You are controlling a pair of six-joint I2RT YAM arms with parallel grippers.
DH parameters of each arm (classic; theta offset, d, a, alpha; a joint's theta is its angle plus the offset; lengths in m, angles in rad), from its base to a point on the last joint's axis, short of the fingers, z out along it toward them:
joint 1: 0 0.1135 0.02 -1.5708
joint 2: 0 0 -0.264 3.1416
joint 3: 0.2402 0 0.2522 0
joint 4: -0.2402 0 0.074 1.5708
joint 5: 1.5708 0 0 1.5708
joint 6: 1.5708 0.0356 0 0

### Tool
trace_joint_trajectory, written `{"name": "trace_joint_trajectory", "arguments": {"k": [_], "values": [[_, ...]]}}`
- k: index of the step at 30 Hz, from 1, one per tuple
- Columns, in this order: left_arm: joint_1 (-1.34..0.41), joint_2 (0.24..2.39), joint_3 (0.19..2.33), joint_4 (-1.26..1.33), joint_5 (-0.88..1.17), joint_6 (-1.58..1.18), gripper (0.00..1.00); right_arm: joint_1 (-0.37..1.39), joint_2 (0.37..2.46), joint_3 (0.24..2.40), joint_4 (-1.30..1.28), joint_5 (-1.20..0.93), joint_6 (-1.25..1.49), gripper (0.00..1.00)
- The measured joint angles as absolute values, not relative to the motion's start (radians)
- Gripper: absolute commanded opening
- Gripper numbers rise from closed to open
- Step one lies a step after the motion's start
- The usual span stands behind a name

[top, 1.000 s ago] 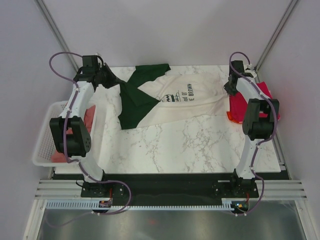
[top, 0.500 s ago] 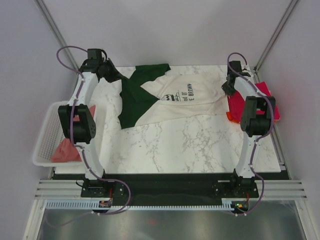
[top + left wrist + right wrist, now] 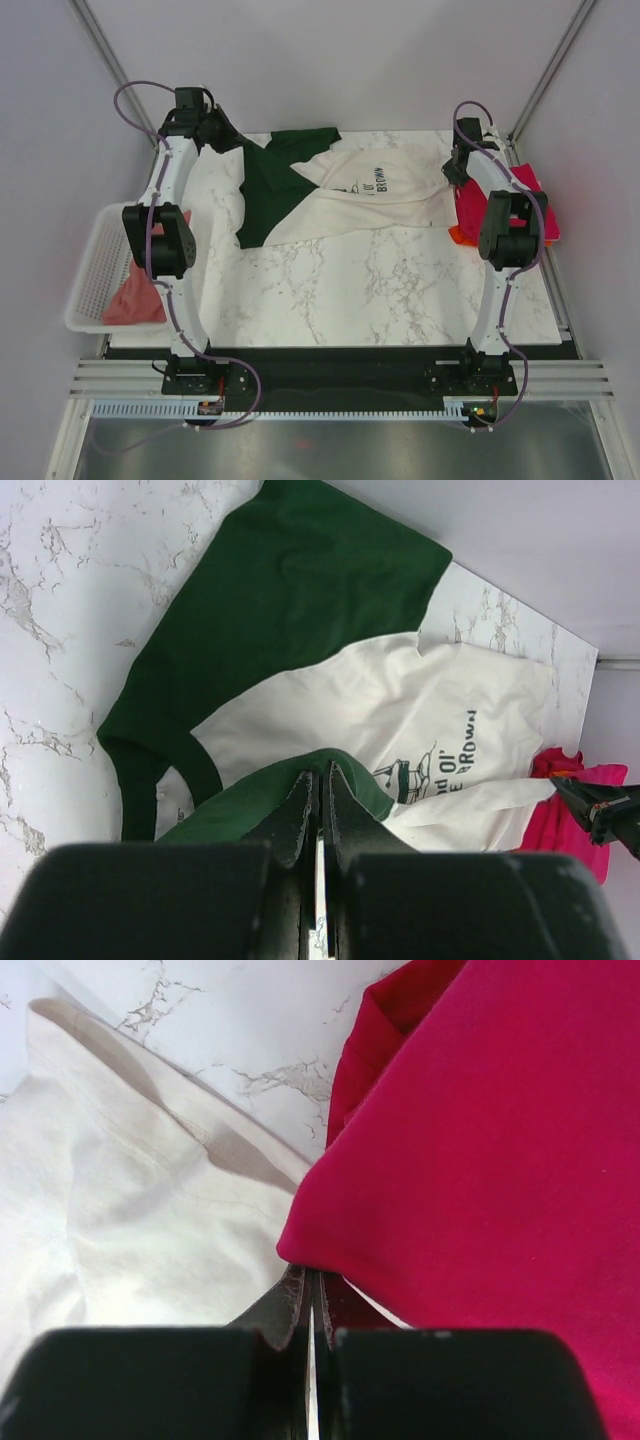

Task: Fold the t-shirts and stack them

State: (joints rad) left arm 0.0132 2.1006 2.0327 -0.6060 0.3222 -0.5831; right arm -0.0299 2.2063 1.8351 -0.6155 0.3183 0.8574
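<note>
The cream t-shirt [image 3: 375, 198] with dark green sleeves and black print lies spread across the back of the marble table [image 3: 380, 290]. My left gripper [image 3: 228, 143] is shut on its green sleeve [image 3: 250, 800], lifting it at the shirt's left end. My right gripper [image 3: 453, 172] is shut at the shirt's right edge, on cream cloth [image 3: 130, 1190]. The magenta t-shirt [image 3: 480, 1140] overhangs its fingertips. The magenta t-shirt [image 3: 470, 205] lies on an orange one [image 3: 457, 236] at the table's right edge. A salmon-pink t-shirt [image 3: 135, 300] lies in the basket.
A white lattice basket [image 3: 85, 290] hangs off the table's left side. Grey walls and metal posts close in the back corners. The arm bases stand on a black rail [image 3: 340, 375] at the near edge.
Both grippers have moved toward the back of the table, drawing the cream shirt a little back and left. The left arm has stretched out farther. Both jaws stay shut.
</note>
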Motion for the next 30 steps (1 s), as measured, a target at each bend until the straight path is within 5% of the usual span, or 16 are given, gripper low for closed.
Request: {"name": "trace_joint_trajectory", "arguments": {"k": [7, 10, 12, 13, 15, 17, 24, 30], "values": [[0.013, 2.196, 2.110, -0.613, 0.323, -0.587, 0.02, -0.030, 2.210, 1.847, -0.619, 0.315, 0.859, 0.06], [0.013, 2.246, 2.162, -0.612, 0.327, -0.595, 0.03, -0.030, 2.210, 1.855, -0.618, 0.310, 0.861, 0.28], [0.014, 2.281, 2.196, -0.610, 0.344, -0.600, 0.32, -0.030, 2.210, 1.861, -0.616, 0.297, 0.851, 0.36], [0.014, 2.300, 2.216, -0.607, 0.352, -0.603, 0.42, -0.029, 2.210, 1.863, -0.614, 0.290, 0.842, 0.54], [0.014, 2.325, 2.234, -0.600, 0.367, -0.611, 0.67, -0.025, 2.210, 1.865, -0.607, 0.282, 0.827, 0.63], [0.014, 2.328, 2.230, -0.602, 0.368, -0.615, 0.79, -0.020, 2.209, 1.863, -0.598, 0.273, 0.807, 0.67], [0.010, 2.170, 2.022, -0.598, 0.289, -0.611, 1.00, 0.020, 2.072, 1.688, -0.531, 0.244, 0.758, 0.71], [-0.026, 1.857, 1.750, -0.593, 0.188, -0.609, 1.00, 0.045, 1.842, 1.458, -0.421, 0.159, 0.724, 0.70]]}}
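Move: The left hand holds the near green sleeve of the white t-shirt. Its landing place on the shirt is about 12 cm ahead and 19 cm below, with the far green sleeve about 19 ahead and 17 right, and the near green corner 20 back and 2 right. The right hand holds the white hem, whose landing place is about 2 cm ahead, 1 left and 5 below; the pink shirt stack lies 4 cm back and 17 right, the printed lettering 5 ahead and 20 left. Both hands let go of the shirt. The left, still pinching the green sleeve, carries it about 4 cm forward and as far down, opens wide and draws back some 10 cm, rising about 5. The right opens on the hem almost in place, then backs off up, left and back, roughly 6 cm each way, turning about 15 degrees counter-clockwise, away from the pink stack. ##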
